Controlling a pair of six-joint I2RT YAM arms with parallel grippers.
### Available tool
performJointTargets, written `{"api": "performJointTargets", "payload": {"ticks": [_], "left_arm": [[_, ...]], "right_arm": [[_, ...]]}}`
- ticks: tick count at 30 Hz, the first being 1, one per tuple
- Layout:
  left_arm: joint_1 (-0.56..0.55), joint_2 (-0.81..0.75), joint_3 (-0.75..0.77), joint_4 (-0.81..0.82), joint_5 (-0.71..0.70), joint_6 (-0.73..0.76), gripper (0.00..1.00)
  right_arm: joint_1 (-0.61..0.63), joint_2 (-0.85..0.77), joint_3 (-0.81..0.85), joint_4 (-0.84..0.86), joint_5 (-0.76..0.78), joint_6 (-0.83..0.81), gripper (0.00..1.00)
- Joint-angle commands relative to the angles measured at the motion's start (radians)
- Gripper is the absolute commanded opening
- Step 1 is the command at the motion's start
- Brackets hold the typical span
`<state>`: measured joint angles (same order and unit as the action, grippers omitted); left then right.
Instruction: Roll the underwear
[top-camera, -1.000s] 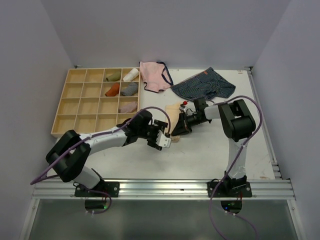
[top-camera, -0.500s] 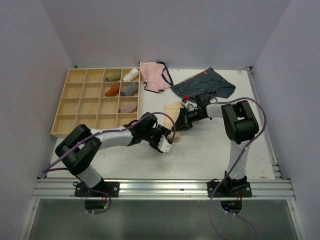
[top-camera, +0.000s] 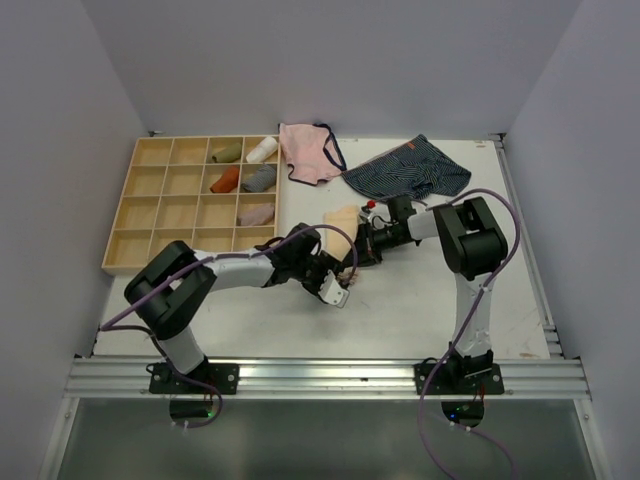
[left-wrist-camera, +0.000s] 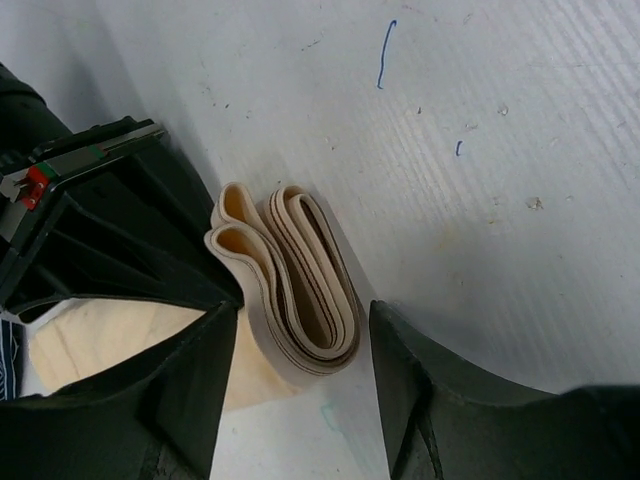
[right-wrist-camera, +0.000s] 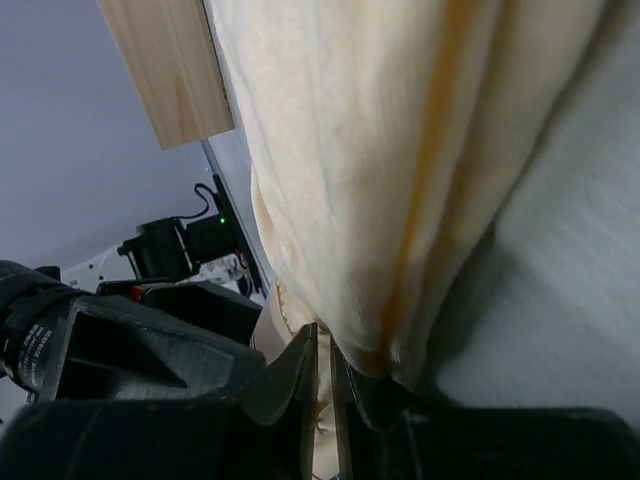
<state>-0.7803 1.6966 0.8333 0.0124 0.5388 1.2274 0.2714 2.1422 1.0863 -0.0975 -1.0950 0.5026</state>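
The pale peach underwear (top-camera: 343, 220) lies mid-table, its near end wound into a flattened roll (left-wrist-camera: 300, 285). My left gripper (top-camera: 336, 287) is low at that end. In the left wrist view my left gripper (left-wrist-camera: 300, 318) is open, one finger (left-wrist-camera: 195, 385) on each side of the roll and a gap to the right-hand one. My right gripper (top-camera: 354, 260) comes in from the right, its jaws almost together. In the right wrist view my right gripper (right-wrist-camera: 332, 365) is shut on a thin layer of the underwear (right-wrist-camera: 360, 150), which hangs over its fingers.
A wooden compartment tray (top-camera: 150, 240) with several rolled cloths stands at the back left. A pink pair with dark trim (top-camera: 305, 152) and a navy striped pair (top-camera: 408, 170) lie at the back. A blue pen mark (left-wrist-camera: 385, 55) is on the table.
My left arm has reached further right, bringing its gripper up to the roll's end, and its jaws have narrowed. The right gripper has kept its hold on the cloth and shifted only slightly.
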Motion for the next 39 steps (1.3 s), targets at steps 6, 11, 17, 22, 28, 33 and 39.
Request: {"api": "performJointTargets", "payload": {"ticks": [6, 11, 17, 22, 28, 33, 39], "left_arm": [[-0.005, 0.081, 0.09, -0.101, 0.001, 0.072, 0.51], [-0.013, 0.11, 0.122, -0.152, -0.023, 0.037, 0.26], [-0.013, 0.107, 0.176, -0.284, 0.003, -0.009, 0.05], [-0.005, 0.132, 0.268, -0.44, 0.098, -0.086, 0.04], [0.064, 0.236, 0.421, -0.625, 0.22, -0.206, 0.05], [0.165, 0.434, 0.672, -0.85, 0.363, -0.224, 0.06], [0.227, 0.649, 0.891, -1.143, 0.483, -0.177, 0.08]], "right_arm": [[0.017, 0.094, 0.026, -0.16, 0.153, -0.164, 0.15], [0.014, 0.065, 0.035, -0.166, 0.142, -0.168, 0.16], [-0.044, -0.094, 0.121, -0.257, 0.147, -0.246, 0.46], [-0.126, -0.227, 0.29, -0.523, 0.202, -0.548, 0.6], [-0.199, -0.464, 0.253, -0.68, 0.27, -0.858, 0.66], [-0.195, -0.668, 0.097, -0.709, 0.258, -1.108, 0.68], [-0.037, -0.801, -0.017, -0.697, 0.385, -1.266, 0.68]]}}
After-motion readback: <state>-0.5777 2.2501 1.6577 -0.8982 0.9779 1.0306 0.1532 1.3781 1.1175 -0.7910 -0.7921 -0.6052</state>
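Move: The underwear's small folded end lies right at the left fingertips, about 2 cm to the left hand's right, 1 cm ahead and 2 cm below. The underwear's flat strip is centred some 10 cm ahead; the wooden box's near right corner is roughly 15 cm to the left and 2 cm ahead. From the right hand, which is shut on the cloth just beyond the fold, the folded end is about 3 cm back and 1 cm left, at finger height. Lower the left gripper slightly onto the underwear's folded end and close it to pinch the fold. Keep the grip, ease back a little, then swing forward, tipping the wrist some 50 degrees so the fingers point back and right. Once the left has closed, open the right gripper and lift away forward and right, about 16 cm up, then draw back, tilting. ##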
